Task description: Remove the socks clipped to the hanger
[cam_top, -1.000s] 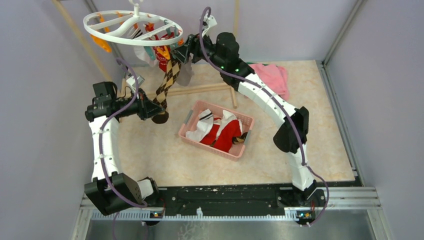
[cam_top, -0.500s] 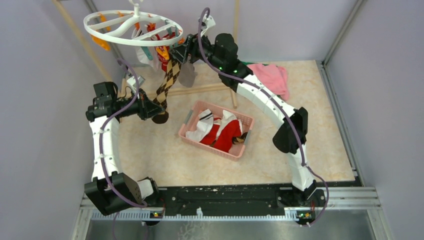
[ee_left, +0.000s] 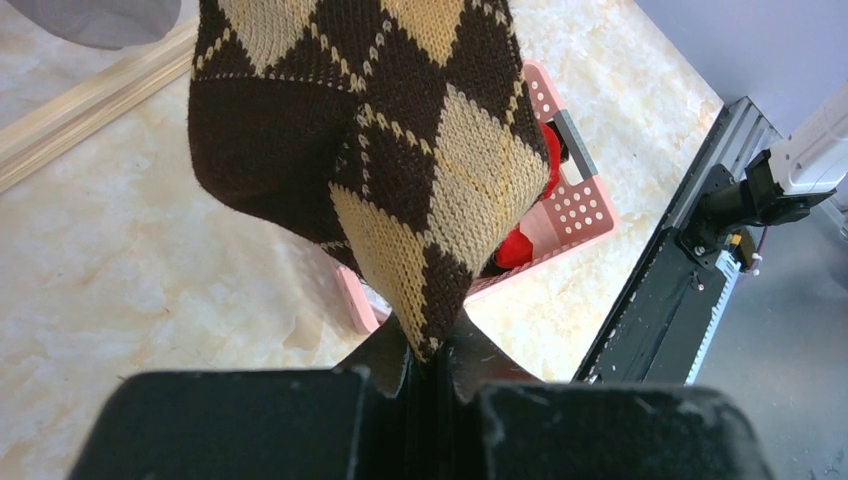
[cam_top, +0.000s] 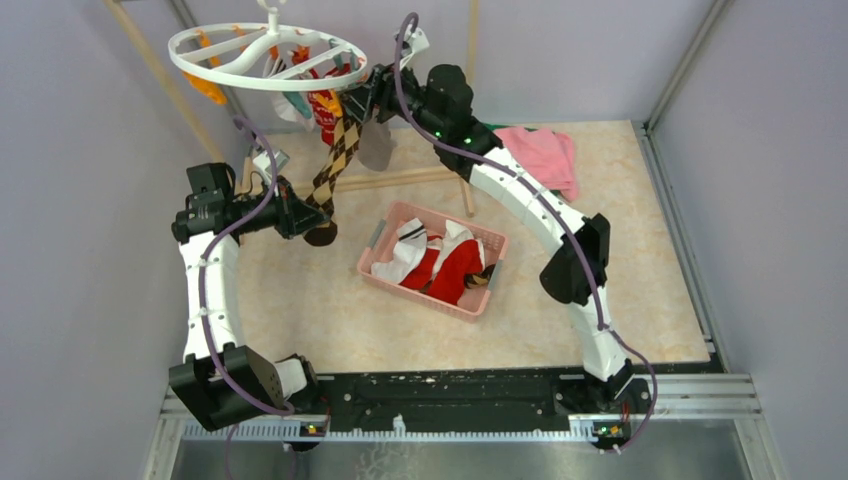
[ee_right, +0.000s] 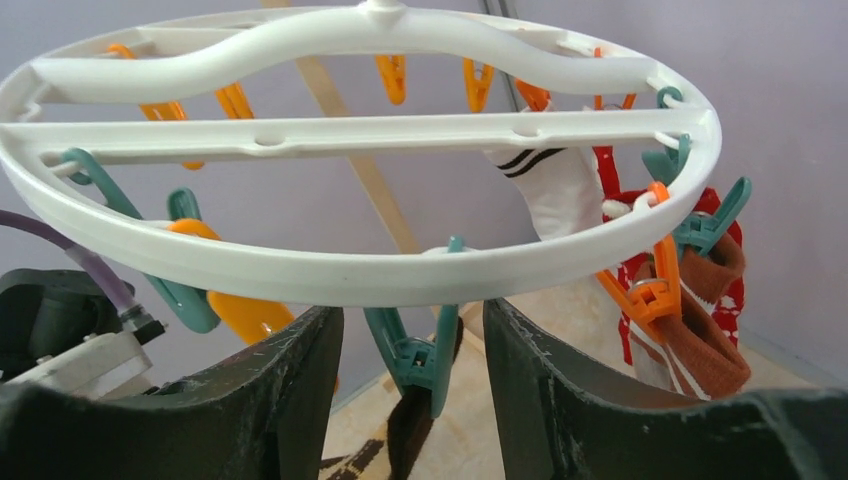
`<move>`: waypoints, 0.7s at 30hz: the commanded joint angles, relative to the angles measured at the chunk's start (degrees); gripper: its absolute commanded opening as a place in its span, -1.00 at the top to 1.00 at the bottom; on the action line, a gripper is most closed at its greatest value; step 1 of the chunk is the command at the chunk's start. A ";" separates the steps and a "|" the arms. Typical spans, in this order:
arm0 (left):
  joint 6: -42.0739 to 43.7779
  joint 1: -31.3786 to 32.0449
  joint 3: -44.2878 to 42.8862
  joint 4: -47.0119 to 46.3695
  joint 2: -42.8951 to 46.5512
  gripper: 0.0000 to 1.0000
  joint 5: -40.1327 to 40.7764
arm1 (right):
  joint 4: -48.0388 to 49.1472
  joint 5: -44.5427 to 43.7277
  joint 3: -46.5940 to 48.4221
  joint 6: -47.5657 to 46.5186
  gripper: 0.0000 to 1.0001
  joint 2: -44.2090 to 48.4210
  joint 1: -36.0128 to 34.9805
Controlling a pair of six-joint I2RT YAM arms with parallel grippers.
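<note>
The white oval hanger (cam_top: 265, 55) hangs at the back left, its ring (ee_right: 350, 270) filling the right wrist view. A brown argyle sock (cam_top: 335, 165) dangles from a teal clip (ee_right: 420, 355). My left gripper (cam_top: 305, 222) is shut on the toe of that sock (ee_left: 380, 150), which runs up from the jaws (ee_left: 430, 350). My right gripper (cam_top: 355, 100) is open, one finger on each side of the teal clip (ee_right: 412, 320) just under the ring, not touching it. A white striped sock (ee_right: 550, 185), a red patterned sock (ee_right: 720, 290) and a grey sock (cam_top: 375, 145) also hang from clips.
A pink basket (cam_top: 420, 297) holding red and white socks sits mid-table. A folded pink cloth (cam_top: 545, 155) lies at the back right. The wooden rack's base bar (cam_top: 400, 178) runs behind the basket, under the hanger.
My right gripper has barely moved and its jaws have narrowed around the teal clip. The left gripper still holds the sock toe in the same place.
</note>
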State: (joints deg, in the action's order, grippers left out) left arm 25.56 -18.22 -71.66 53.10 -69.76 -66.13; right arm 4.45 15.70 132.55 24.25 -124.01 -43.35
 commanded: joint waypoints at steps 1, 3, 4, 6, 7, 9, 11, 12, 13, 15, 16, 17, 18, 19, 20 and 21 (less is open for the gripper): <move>0.03 0.29 -0.03 -2.17 1.02 1.00 -1.11 | -0.81 -0.26 2.90 -0.36 -0.12 -0.70 -0.74; -0.26 0.27 0.02 -2.51 1.02 1.00 -1.33 | -1.06 -0.54 2.61 -0.51 -0.13 -0.71 -0.72; -0.47 0.29 0.00 -2.63 1.01 1.00 -1.44 | -0.98 -0.79 2.55 -0.52 -0.13 -0.71 -0.76; -0.68 0.25 0.10 -2.75 1.10 1.00 -1.46 | -0.50 -1.07 2.54 -0.45 -0.11 -0.68 -0.77; -0.69 0.24 0.08 -2.82 1.11 1.00 -1.47 | -0.15 -1.13 2.54 -0.43 -0.06 -0.71 -0.74; -0.61 0.27 0.15 -2.74 1.18 1.00 -1.32 | 1.06 -1.35 2.56 0.02 0.07 -0.67 -0.72; -0.60 0.29 0.24 -2.86 1.16 1.00 -1.11 | 2.53 -1.38 2.62 0.49 0.26 -0.72 -0.78; -0.60 0.37 0.39 -2.90 1.13 1.00 -1.03 | 3.23 -1.38 2.67 0.91 0.37 -0.75 -0.79; -0.56 0.33 0.56 -3.07 1.09 1.00 -0.88 | 3.87 -1.38 2.71 1.21 0.46 -0.74 -0.77; -0.59 0.30 0.71 -3.22 1.07 1.00 -0.61 | 4.91 -1.18 2.84 1.66 0.63 -0.80 -0.82; -0.60 0.30 0.79 -3.26 1.04 1.00 -0.51 | 5.30 -1.05 2.88 1.77 0.72 -0.77 -0.84; -0.59 0.32 0.92 -3.33 0.98 1.00 -0.42 | 5.51 -0.84 2.89 1.84 0.82 -0.80 -0.84; -0.64 0.35 1.03 -3.42 1.00 1.00 -0.33 | 5.68 -0.62 2.89 1.99 0.88 -0.75 -0.80; -0.80 0.32 1.20 -3.56 1.01 1.00 -0.36 | 5.78 -0.43 2.89 2.15 0.93 -0.79 -0.79; -0.98 0.29 1.39 -3.75 1.02 1.00 -0.32 | 5.87 -0.11 2.82 2.27 1.00 -0.80 -0.84; -1.18 0.30 1.56 -3.98 1.00 1.00 -0.32 | 5.85 0.14 2.74 2.29 1.00 -0.77 -0.97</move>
State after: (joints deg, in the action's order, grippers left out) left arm 24.67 -18.06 -70.78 51.40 -69.76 -65.69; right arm 6.42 14.72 132.55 25.78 -125.34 -43.46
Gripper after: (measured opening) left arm 0.045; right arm 0.100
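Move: The teal clip that pins the argyle sock's top is right at the right fingertips, about 1 cm ahead, 1 cm to the left and 1 cm lower. The hanger ring's centre is some 9 cm ahead, 14 cm left and 4 cm above. The grey sock's orange clip is roughly 7 cm ahead and 3 cm right, level in height. From the left hand, which already holds the sock's lower part, the teal clip is about 15 cm ahead, 7 cm right and 16 cm up. Down first by about 2 cm, easing a touch forward and left, the right hand brings its half-open fingers around the teal clip's levers below the ring. Its fingers then close nearly shut, pinching the levers together with rising grip effort while the hand climbs back some 1.5 cm. The left hand stays put and keeps its pinch on the argyle sock. ##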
